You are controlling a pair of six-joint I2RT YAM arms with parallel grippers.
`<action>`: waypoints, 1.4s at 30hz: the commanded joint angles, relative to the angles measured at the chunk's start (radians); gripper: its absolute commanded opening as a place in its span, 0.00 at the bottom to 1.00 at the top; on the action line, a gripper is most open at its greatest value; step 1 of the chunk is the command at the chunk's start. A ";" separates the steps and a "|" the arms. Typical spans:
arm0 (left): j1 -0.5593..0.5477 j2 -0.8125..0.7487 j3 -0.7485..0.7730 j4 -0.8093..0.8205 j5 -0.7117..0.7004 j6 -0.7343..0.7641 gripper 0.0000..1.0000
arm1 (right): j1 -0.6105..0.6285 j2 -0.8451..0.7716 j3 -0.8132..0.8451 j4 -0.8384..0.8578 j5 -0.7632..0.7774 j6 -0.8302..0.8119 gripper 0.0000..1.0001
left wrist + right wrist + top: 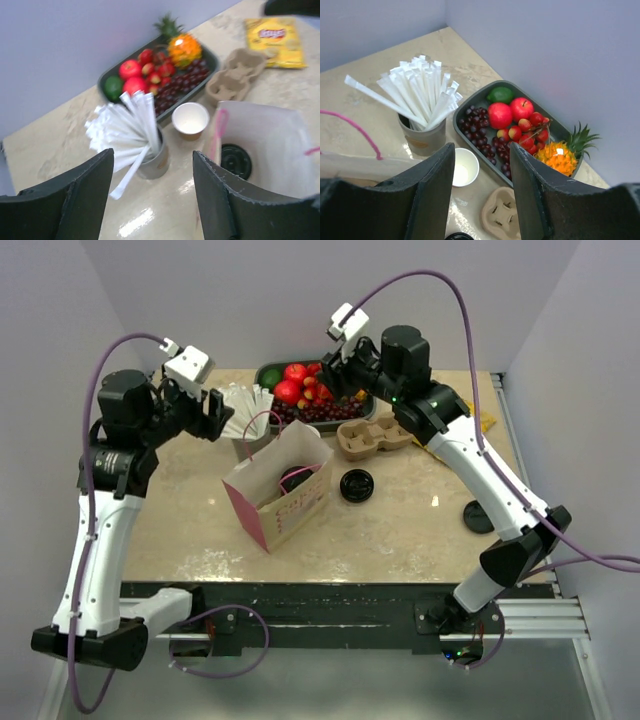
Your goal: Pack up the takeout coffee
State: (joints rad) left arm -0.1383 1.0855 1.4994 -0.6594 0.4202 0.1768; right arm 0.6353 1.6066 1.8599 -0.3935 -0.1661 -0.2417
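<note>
The takeout coffee [297, 479] sits inside an open white paper bag [268, 508] with pink handles, mid-table. Only its round black lid [236, 160] shows, down in the bag [272, 137]. My left gripper [214, 414] hovers open and empty to the left of the bag, above the straw holder; in the left wrist view the gripper [152, 155] holds nothing between its fingers. My right gripper [340, 366] is raised over the back of the table near the fruit tray. It is open and empty too, as the right wrist view of the gripper [481, 147] shows.
A grey cup of wrapped straws [245, 412] and a lidless paper cup [190, 119] stand behind the bag. The fruit tray [262, 371], a pulp cup carrier [372, 435] and a yellow chips bag [274, 40] lie at the back. Loose black lids [357, 485] [480, 517] lie to the right.
</note>
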 commanded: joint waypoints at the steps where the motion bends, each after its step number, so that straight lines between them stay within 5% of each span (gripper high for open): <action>1: 0.078 0.060 -0.045 0.015 -0.212 0.004 0.67 | -0.022 -0.033 -0.043 0.088 -0.012 0.073 0.51; 6: 0.253 0.177 -0.050 -0.087 -0.034 -0.088 0.64 | -0.045 -0.046 -0.108 0.163 -0.035 0.067 0.52; 12: 0.270 0.195 -0.088 -0.146 0.140 -0.151 0.69 | -0.057 -0.046 -0.151 0.185 -0.055 0.104 0.52; 25: 0.286 0.244 -0.134 -0.129 0.178 -0.168 0.55 | -0.075 -0.031 -0.180 0.185 -0.047 0.085 0.52; 30: 0.296 0.267 -0.117 -0.137 0.193 -0.163 0.41 | -0.075 -0.031 -0.194 0.185 -0.047 0.088 0.52; 42: 0.312 0.300 -0.084 -0.091 0.209 -0.211 0.34 | -0.077 -0.039 -0.217 0.182 -0.059 0.088 0.53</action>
State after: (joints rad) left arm 0.1646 1.3670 1.3708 -0.7937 0.5930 0.0090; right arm 0.5617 1.6012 1.6447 -0.2470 -0.2039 -0.1596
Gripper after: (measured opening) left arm 0.345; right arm 0.528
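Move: The free end of the straw sticking out of the grey straw cup lies about 6 cm ahead of the left hand, 6 cm to its left and 17 cm below. The straw cup stands about 12 cm ahead and 2 cm right, the bag 1 cm ahead and 7 cm right, the empty white cup 13 cm ahead and 12 cm right, all well below. From the right hand, the straw's end is about 24 cm left, 2 cm back, 19 cm below. Left hand sinks 15 cm and goes left, tipping down, fingers narrowing around the straw's free end; right sinks too. ##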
